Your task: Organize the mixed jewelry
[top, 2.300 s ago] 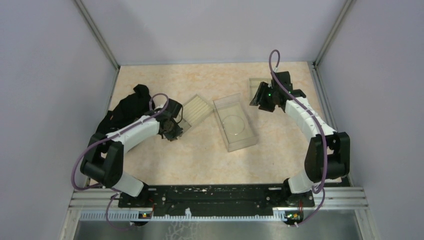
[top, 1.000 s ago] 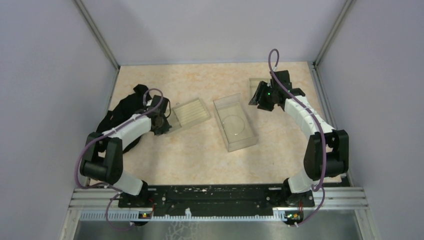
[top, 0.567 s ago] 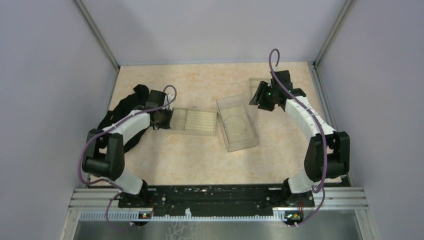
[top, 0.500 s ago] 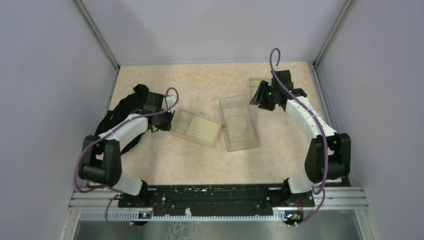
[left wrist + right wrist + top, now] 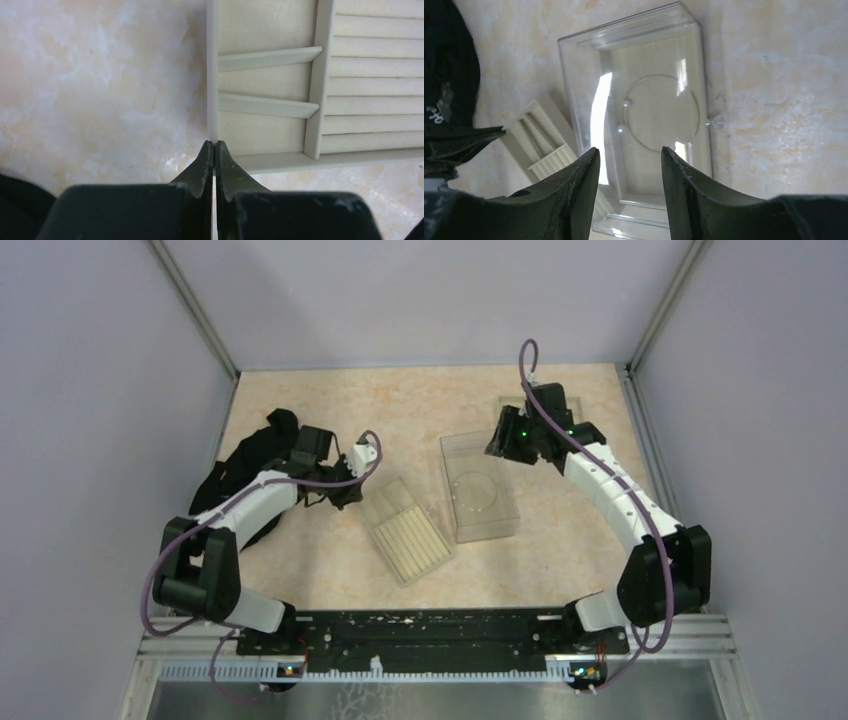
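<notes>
A thin silver wire hoop lies inside the clear plastic box, with two small pearly beads at its left side. A tiny silver piece sits at the box's right wall. In the top view the hoop shows faintly in the box at mid-table. My right gripper is open and empty above the box's far end. My left gripper is shut on the rim of the beige ridged tray, at its corner.
The beige tray lies slanted left of the clear box and almost touches it. A black cloth lies at the left under my left arm. A pale flat piece shows at the back right, partly under my right wrist.
My left gripper has swung the beige tray round, so its long end now points toward the front. My right gripper has moved left, over the clear box's far end.
</notes>
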`<state>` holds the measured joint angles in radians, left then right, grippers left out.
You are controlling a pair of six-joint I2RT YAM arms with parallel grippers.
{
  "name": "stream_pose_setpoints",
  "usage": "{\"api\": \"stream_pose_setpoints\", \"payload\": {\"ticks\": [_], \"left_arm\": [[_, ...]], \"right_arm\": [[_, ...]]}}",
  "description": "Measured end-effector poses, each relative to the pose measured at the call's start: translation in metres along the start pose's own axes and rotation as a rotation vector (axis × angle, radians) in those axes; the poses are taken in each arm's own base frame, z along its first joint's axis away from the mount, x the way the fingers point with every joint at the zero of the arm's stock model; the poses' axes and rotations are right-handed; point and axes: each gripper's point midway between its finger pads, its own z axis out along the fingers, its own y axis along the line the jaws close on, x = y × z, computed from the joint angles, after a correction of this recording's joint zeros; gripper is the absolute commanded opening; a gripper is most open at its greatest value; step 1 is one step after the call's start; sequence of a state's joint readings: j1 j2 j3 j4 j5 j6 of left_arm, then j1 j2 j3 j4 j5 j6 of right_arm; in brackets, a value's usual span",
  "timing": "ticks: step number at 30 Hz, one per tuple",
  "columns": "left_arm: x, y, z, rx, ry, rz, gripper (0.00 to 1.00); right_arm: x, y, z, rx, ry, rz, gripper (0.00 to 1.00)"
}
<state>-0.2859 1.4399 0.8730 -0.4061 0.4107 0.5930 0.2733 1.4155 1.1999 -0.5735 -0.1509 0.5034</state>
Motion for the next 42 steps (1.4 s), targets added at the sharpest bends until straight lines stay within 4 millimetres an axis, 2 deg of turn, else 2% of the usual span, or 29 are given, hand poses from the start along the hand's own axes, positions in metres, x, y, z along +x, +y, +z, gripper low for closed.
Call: {"api": "stream_pose_setpoints", "payload": {"ticks": [4,6,9,12,17,21,24,26,29,32,36,42], "left_arm": [[-0.013,-0.004,0.009,0.045,-0.012,0.058,0.01],[-0.017,-0.002,0.014,0.055,-0.011,0.067,0.11],[-0.02,0.003,0.022,0.061,-0.004,0.056,0.35],[-0.026,0.009,0.026,0.052,-0.006,0.036,0.48],[-0.038,0.022,0.021,-0.017,-0.024,-0.021,0.55],[-0.056,0.032,0.001,-0.094,-0.079,-0.087,0.58],[-0.075,0.038,-0.024,-0.16,-0.155,-0.138,0.61],[-0.09,0.043,-0.045,-0.217,-0.219,-0.179,0.68],[-0.106,0.046,-0.075,-0.308,-0.325,-0.254,0.78],[-0.109,0.046,-0.097,-0.373,-0.406,-0.357,0.83],[-0.107,0.046,-0.104,-0.405,-0.44,-0.49,0.84],[-0.098,0.045,-0.092,-0.388,-0.415,-0.621,0.84]], "right_arm": [[0.022,0.037,-0.005,-0.066,0.019,-0.114,0.49],[0.032,0.055,-0.011,-0.101,0.02,-0.177,0.5],[0.05,0.084,-0.021,-0.166,0.025,-0.269,0.5],[0.07,0.106,-0.026,-0.219,0.044,-0.334,0.5],[0.104,0.116,-0.024,-0.229,0.091,-0.399,0.48],[0.13,0.123,-0.017,-0.232,0.146,-0.438,0.48],[0.145,0.122,-0.005,-0.211,0.191,-0.45,0.48],[0.154,0.116,0.006,-0.183,0.225,-0.455,0.46],[0.168,0.105,0.024,-0.128,0.275,-0.461,0.39],[0.182,0.092,0.04,-0.071,0.325,-0.473,0.3],[0.194,0.077,0.052,-0.001,0.364,-0.484,0.24],[0.203,0.06,0.063,0.075,0.396,-0.491,0.21]]}}
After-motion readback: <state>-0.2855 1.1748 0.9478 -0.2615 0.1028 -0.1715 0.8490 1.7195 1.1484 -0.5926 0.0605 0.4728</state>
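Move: The left hand has its fingers shut on the far-left corner of the slotted tray, whose middle lies about 6 cm back and 9 cm to the right of it, 3 cm lower; the black cloth is some 20 cm to its left and 8 cm farther out. From the right hand, the slotted tray's middle is about 20 cm left, 11 cm back and 15 cm down, with the clear box between them, roughly level, 6 cm left and 14 cm below. The left hand eases a couple of centimetres forward and to the right with the slotted tray's wall in its fingers, then opens wide, lets go, and lifts about 14 cm clear, turning counter-clockwise. Meanwhile the right hand swings left and back past the clear box, some 15 cm left and 12 cm back, turning about 30 degrees counter-clockwise, then sinks some 15 cm onto the line of the slotted tray's right-hand long wall, its half-open fingers narrowing around that line; contact with the wall can't be made out. ##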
